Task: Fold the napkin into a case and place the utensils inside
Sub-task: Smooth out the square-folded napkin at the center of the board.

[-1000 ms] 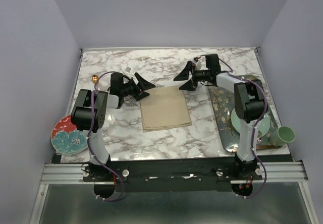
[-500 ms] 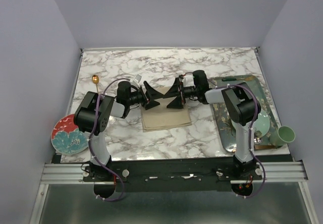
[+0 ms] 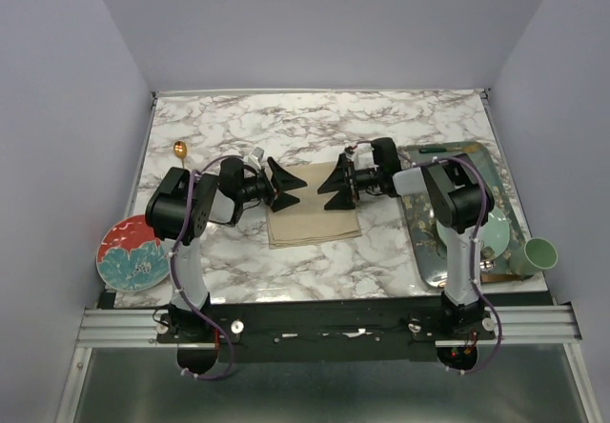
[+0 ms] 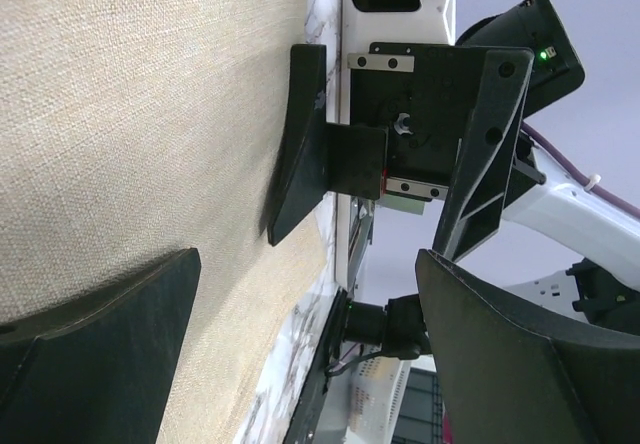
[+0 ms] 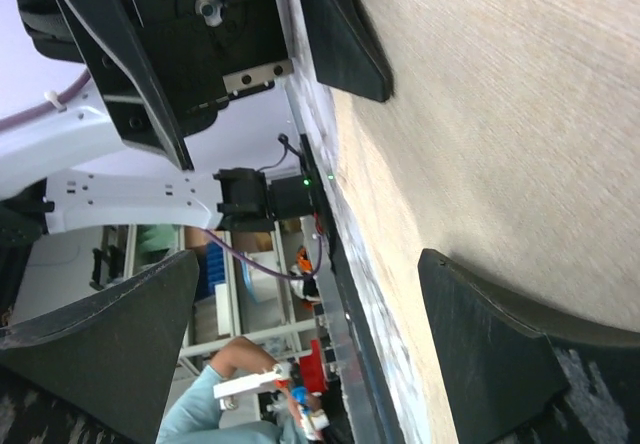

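Note:
The beige napkin [image 3: 315,218] lies flat on the marble table as a folded, roughly square piece; no case is in view. My left gripper [image 3: 288,185] and right gripper [image 3: 334,187] face each other over its far half, both turned sideways and open. Each has its lower finger close above the cloth, and nothing sits between the jaws. The left wrist view shows the napkin [image 4: 130,114] and the left gripper [image 4: 310,334], with the right gripper's finger [image 4: 300,144] opposite. In the right wrist view, cloth [image 5: 520,134] runs under the right gripper [image 5: 310,334]. A gold spoon [image 3: 179,149] lies far left.
A patterned tray [image 3: 429,218] on the right carries a pale green plate [image 3: 494,237]. A green cup [image 3: 538,252] stands at its near right corner. A red and blue plate [image 3: 129,254] sits at the table's near left edge.
Both grippers have moved toward the table's near edge and now face each other over the napkin's far half. The napkin has not moved.

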`<state>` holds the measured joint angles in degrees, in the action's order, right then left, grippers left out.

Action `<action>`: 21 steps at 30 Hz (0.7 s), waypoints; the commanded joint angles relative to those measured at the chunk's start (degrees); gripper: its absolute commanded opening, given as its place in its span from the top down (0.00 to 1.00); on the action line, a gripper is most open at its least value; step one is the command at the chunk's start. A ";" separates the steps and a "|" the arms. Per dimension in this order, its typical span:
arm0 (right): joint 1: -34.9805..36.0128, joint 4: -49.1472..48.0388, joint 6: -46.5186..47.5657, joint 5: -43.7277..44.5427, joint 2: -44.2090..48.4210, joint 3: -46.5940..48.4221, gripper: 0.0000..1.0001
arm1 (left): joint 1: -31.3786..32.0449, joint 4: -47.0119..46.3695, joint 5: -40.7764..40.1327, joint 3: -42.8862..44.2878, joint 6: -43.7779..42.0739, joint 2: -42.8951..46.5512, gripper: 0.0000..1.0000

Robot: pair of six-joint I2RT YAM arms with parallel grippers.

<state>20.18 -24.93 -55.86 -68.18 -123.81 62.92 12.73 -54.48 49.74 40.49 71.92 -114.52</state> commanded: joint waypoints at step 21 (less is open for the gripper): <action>5.57 23.43 13.93 3.50 11.32 -9.92 0.00 | 2.74 -4.32 -0.96 -6.66 4.19 7.66 0.02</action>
<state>26.39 -3.99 -43.40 -65.58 -108.51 55.24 15.51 -59.61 50.11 33.63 76.01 -102.87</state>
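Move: The square-folded napkin lies right under both hands. Its middle is about 3 cm back and 5 cm to the right of the left hand, some 4 cm below; from the right hand it is about 2 cm back, 5 cm to the left and 4 cm below. The tray's middle sits roughly 33 cm to the right of the right hand and 5 cm back. The gold spoon lies about 29 cm to the left of the left hand and 10 cm farther out. Rightward first, the right hand sweeps its lower finger some 2 cm across the napkin's right half, then hops up and back towards the near edge, sinking again about 8.5 cm nearer the base and turning slightly counter-clockwise. The left hand stays put briefly, lifts its lower finger off the cloth, rises nearly 8 cm while drawing back, and starts down again. Both grippers stay wide open. ##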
